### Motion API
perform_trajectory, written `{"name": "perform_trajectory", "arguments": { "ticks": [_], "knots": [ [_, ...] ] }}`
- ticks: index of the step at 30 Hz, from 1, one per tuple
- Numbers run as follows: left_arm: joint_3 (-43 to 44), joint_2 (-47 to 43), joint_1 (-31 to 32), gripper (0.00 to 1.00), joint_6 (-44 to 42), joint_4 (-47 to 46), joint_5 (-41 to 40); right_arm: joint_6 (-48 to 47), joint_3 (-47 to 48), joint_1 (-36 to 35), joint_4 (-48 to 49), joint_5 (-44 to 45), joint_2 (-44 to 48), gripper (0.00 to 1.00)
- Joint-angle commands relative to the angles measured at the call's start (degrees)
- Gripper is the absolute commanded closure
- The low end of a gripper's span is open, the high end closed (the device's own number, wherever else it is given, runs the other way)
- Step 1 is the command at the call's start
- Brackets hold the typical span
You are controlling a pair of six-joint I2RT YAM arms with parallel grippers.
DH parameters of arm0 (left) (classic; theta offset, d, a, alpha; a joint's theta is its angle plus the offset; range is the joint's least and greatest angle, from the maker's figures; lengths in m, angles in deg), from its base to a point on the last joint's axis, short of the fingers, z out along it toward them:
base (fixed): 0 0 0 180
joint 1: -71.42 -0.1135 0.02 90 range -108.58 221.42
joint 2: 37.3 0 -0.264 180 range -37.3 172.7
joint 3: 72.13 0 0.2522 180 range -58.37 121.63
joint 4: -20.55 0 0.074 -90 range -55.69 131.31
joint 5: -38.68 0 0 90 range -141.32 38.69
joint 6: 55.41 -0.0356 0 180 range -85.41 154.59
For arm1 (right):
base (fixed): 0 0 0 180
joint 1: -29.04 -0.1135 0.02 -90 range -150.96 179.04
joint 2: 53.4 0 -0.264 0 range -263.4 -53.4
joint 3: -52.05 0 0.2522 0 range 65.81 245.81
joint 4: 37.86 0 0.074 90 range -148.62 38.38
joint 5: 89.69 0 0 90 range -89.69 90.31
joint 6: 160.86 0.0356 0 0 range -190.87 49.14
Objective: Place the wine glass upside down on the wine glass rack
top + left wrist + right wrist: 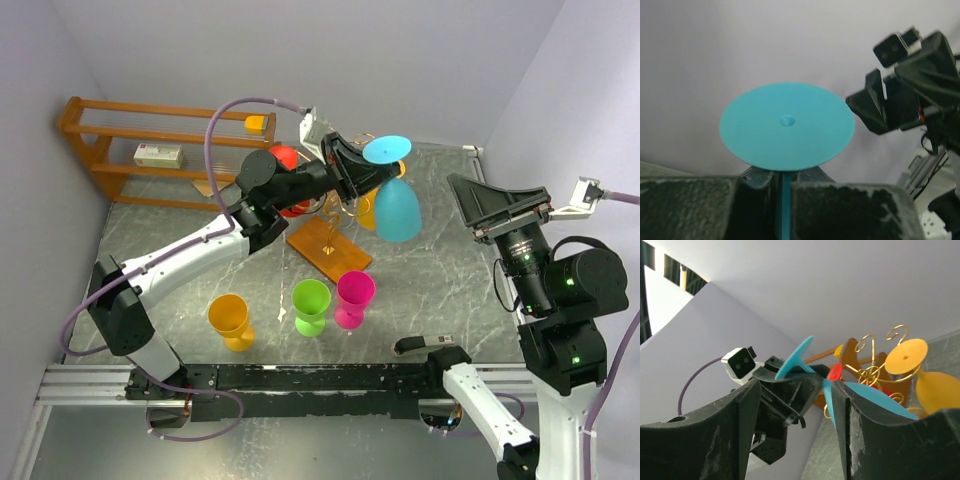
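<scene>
A blue wine glass hangs upside down in the air, foot up and bowl down. My left gripper is shut on its stem, right beside the gold wire wine glass rack, which stands on a wooden base. A red glass and an orange glass hang on the rack. My right gripper is open to the right of the blue glass and holds nothing. Seen from the right wrist, its fingers frame the blue bowl and the left gripper.
Three glasses stand upright on the near table: yellow-orange, green and pink. A brown wooden shelf unit with a white box and a yellow block stands at the back left against the wall.
</scene>
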Motion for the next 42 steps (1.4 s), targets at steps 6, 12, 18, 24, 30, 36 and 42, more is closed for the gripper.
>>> {"name": "perform_trajectory", "arguments": {
  "ticks": [6,12,18,24,30,36,42],
  "knots": [
    [0.30,-2.13,2.66,0.93,-13.23,-0.78,12.51,5.99,1.41,-0.06,0.59,-8.27,-4.48,0.42],
    [-0.46,-2.34,3.96,0.93,-16.10,-0.58,14.68,8.89,-1.14,-0.04,3.06,-10.59,-4.57,0.44],
    [-0.13,-2.36,4.71,0.93,-18.17,0.62,15.53,12.16,-1.13,-0.10,-3.63,-7.16,-4.60,0.53],
    [0.18,-1.69,5.15,0.93,-19.77,2.13,14.98,16.35,-1.08,-0.03,-4.02,-11.08,-5.28,0.63],
    [2.59,-0.25,5.58,0.93,-21.01,4.66,15.25,17.32,1.10,-0.07,-7.67,-13.19,-5.90,0.74],
    [2.59,-0.41,5.91,0.85,-20.87,6.55,11.64,16.51,1.96,-0.09,-9.27,-10.77,-4.23,1.00],
    [-0.89,-4.55,6.13,0.43,-19.03,9.26,7.31,15.67,2.00,-0.03,-11.39,-4.42,-2.79,1.00]
  ]
}}
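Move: The blue wine glass already hangs upside down, its stem held in the left fingers, and its round foot lies about 8 cm ahead of the right hand and 9 cm to its left, level with it. The open right fingers are roughly 8 cm back, 10 cm right and 4 cm above the left hand. From the left hand, the hung yellow glass is some 8 cm ahead, 1 cm right and 15 cm lower; the rack's hub is 9 cm ahead, 7 cm left, 12 cm lower. The upturned glass is brought back about 6 cm by the left hand, also a little right and down, its foot tilting back towards the base. The right hand goes left and down, roughly 5 cm in all, tipping nose-down, and shuts on the foot's near-right rim, one finger above and one below. Then the left fingers open from the stem. ##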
